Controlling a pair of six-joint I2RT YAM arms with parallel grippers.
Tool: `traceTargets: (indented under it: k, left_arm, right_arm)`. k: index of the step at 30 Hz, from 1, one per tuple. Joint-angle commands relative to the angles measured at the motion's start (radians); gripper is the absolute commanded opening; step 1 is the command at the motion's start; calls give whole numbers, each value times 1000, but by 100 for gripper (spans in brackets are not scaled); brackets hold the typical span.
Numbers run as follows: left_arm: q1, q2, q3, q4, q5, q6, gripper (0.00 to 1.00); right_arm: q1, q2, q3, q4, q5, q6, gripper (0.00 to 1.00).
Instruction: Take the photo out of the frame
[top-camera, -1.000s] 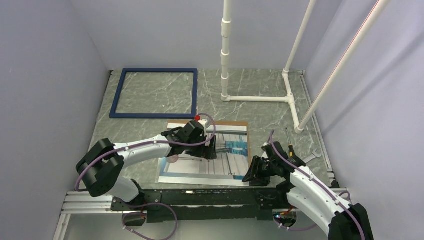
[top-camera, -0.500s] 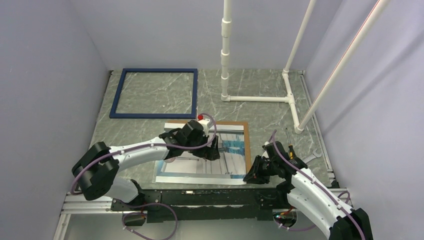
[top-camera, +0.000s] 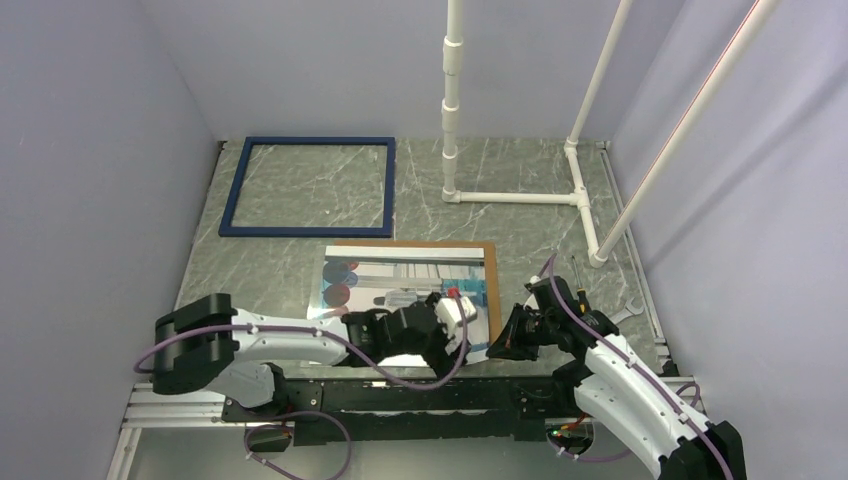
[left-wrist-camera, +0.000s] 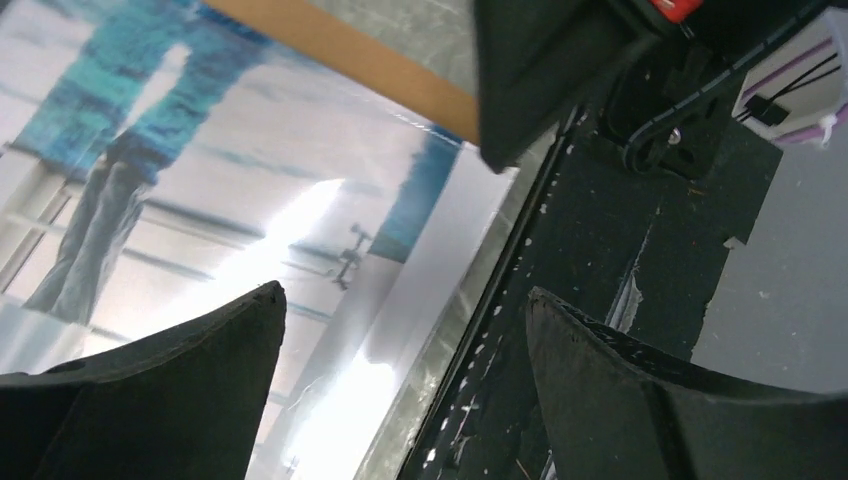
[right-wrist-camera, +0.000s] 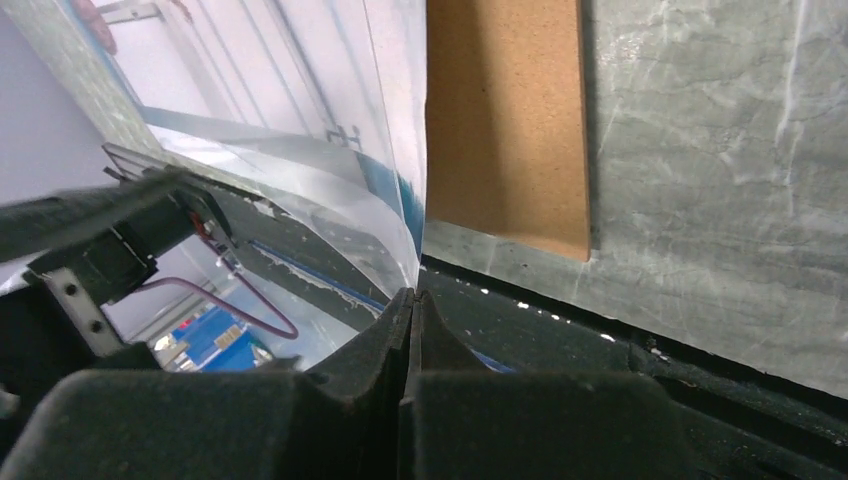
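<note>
The navy frame (top-camera: 306, 230) lies empty at the back left of the table. The photo (top-camera: 395, 280) lies face up in the middle, its brown hardboard back (top-camera: 490, 285) showing along its far and right sides. My right gripper (top-camera: 500, 343) is at the photo's near right corner. In the right wrist view this gripper (right-wrist-camera: 410, 300) is shut on the corner of the photo (right-wrist-camera: 300, 110), which is raised off the hardboard (right-wrist-camera: 505, 120). My left gripper (top-camera: 462, 335) hovers open over the same near right part of the photo (left-wrist-camera: 200, 200), with nothing between its fingers (left-wrist-camera: 180, 370).
A white pipe stand (top-camera: 515, 197) rises at the back right. A screwdriver (top-camera: 578, 275) and a wrench (top-camera: 625, 312) lie at the right. The black base rail (top-camera: 400, 390) runs along the near edge, just under both grippers.
My left arm has swung from over the photo's middle to its near right corner, uncovering the picture. My right gripper has shut on the photo's corner.
</note>
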Motion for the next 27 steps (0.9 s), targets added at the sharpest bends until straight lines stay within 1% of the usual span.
traceTargets:
  k: [1, 4, 5, 7, 10, 14, 18, 22, 27]
  left_arm:
    - [-94, 61, 0, 151, -169, 131, 90]
    - [-117, 114, 44, 112, -204, 145, 77]
    - [-129, 124, 55, 106, -224, 160, 75]
    - [-151, 142, 73, 93, -284, 179, 76]
    - [-166, 177, 110, 61, -317, 199, 79]
    - [-178, 222, 153, 22, -364, 218, 78]
    - [-181, 230, 157, 9, -388, 219, 68]
    - [-183, 249, 178, -34, -431, 214, 54]
    - [-187, 256, 183, -37, -437, 219, 47]
  right_arm:
    - [-1, -15, 52, 3, -29, 42, 0]
    - [-1, -18, 73, -16, -21, 40, 0]
    - [0, -19, 78, -27, -15, 36, 0]
    - [-1, -22, 78, -34, -12, 33, 0]
    - [-1, -32, 61, -16, -25, 50, 0]
    - [-1, -36, 54, -4, -29, 61, 0]
    - [-1, -28, 58, -18, -25, 36, 0]
    - [-1, -28, 64, -27, -17, 25, 0]
    - [-1, -22, 66, -22, -16, 24, 0]
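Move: The photo's near right corner is drawn up in the right hand's shut fingertips. From the left hand, open above the photo's near edge, this corner lies about 10 cm to the right, 1 cm back and 4 cm lower. From the left hand the backing board is centred about 14 cm ahead, 7 cm to the left and 8 cm below. The screwdriver lies some 15 cm ahead and 19 cm right of the right hand, 4 cm lower. Down about 4 cm and 2 cm to the right goes the left hand, backing slightly before easing forward, towards the photo's near right corner and border; its wrist turns some 25 degrees, swinging the fingers forward as they close to about half open. The right hand rises 1 to 2 cm, fingers staying shut, then holds still; its grip on the corner ends. ##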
